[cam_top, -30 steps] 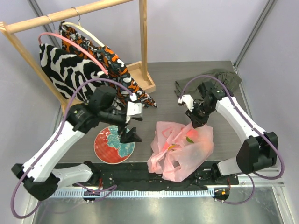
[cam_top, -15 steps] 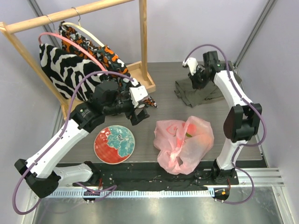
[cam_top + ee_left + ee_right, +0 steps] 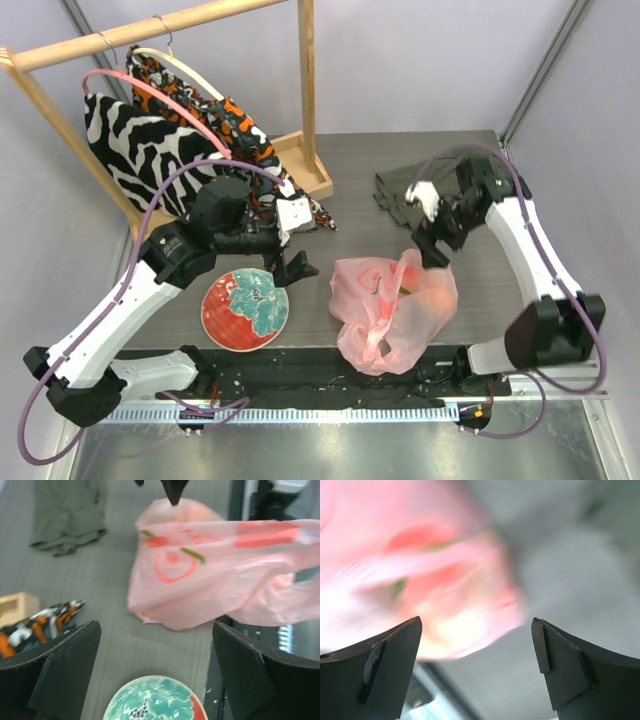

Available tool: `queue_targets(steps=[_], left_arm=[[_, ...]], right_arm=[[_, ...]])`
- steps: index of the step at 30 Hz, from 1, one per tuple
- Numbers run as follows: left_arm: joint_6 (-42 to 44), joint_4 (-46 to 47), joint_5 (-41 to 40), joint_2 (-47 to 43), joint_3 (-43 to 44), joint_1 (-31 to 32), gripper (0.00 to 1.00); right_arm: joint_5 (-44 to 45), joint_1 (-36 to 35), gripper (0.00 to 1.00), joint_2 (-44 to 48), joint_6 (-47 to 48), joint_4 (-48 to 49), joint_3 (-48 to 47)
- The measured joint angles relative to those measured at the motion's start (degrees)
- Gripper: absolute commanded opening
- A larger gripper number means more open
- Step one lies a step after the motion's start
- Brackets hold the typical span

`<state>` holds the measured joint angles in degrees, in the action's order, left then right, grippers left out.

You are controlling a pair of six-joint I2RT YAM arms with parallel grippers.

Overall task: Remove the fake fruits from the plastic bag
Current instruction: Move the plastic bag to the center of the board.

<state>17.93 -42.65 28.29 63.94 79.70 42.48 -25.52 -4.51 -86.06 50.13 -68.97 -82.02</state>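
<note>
The pink plastic bag (image 3: 392, 312) lies crumpled near the table's front edge, with one handle loop standing up. The fake fruits show only as faint orange and green patches (image 3: 403, 292) through its film. My right gripper (image 3: 432, 252) hovers just above the bag's back right corner, open and holding nothing. In the right wrist view the bag (image 3: 415, 575) is a pink blur ahead of the open gripper (image 3: 477, 665). My left gripper (image 3: 296, 268) hangs open left of the bag. Its wrist view shows the bag (image 3: 215, 570) beyond the gripper (image 3: 155, 672).
A red-and-teal plate (image 3: 245, 308) lies under and left of the left gripper, also visible as the plate (image 3: 155, 704) in the left wrist view. An olive cloth (image 3: 405, 195) lies at the back right. A wooden clothes rack (image 3: 300, 110) with patterned garments (image 3: 150, 150) fills the back left.
My right arm swung from the bag to the olive cloth at the back and came back above the bag, jaws now wide. The bag shifted and bunched up. The left gripper moved slightly.
</note>
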Motion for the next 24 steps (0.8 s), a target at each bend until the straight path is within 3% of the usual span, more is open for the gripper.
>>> queue_targets(steps=[3,11,13,16,20,21,24], left_arm=[[-1.6,-0.2,3.2,0.0,-0.3,3.1,1.0],[-18.5,1.7,12.2,8.5,13.9,6.1,1.0],[-23.1,3.9,12.7,7.3,11.2,7.2,1.0],[-27.1,4.8,12.7,6.2,5.0,10.8,1.0],[-33.8,7.9,13.1,9.5,-0.6,13.6,1.0],[-34.6,8.4,12.5,10.7,-1.0,13.7,1.0],[-34.8,8.4,8.7,16.3,-1.4,13.7,1.0]], right_arm=[[-0.8,-1.4,1.0,8.7,2.5,-4.5,10.0],[-2.0,-2.6,0.99,10.1,3.0,0.4,23.1],[-1.8,-3.6,0.99,11.5,1.7,3.9,26.0],[-1.4,-5.2,0.91,13.1,-0.3,8.9,28.3],[0.3,-7.9,0.58,12.9,-4.2,16.9,30.6],[0.7,-8.4,0.41,12.5,-5.0,18.5,30.8],[3.6,-9.1,0.13,9.8,-7.3,23.8,30.8]])
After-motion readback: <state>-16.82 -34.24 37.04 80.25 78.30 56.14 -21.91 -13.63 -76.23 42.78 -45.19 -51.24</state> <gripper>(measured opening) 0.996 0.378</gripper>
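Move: The plastic bag's middle lies about 10 cm back and 8 cm to the left of the right hand, some 13 cm below it. The green cloth is some 14 cm ahead of that hand and 3 cm to its right. From the left hand, the bag is roughly 21 cm to the right, 8 cm back and 25 cm lower; the round plate is about 13 cm to that hand's left and 9 cm back. Right hand draws back, sinks about 10 cm and pinches the bag; open left hand swings right towards it. ##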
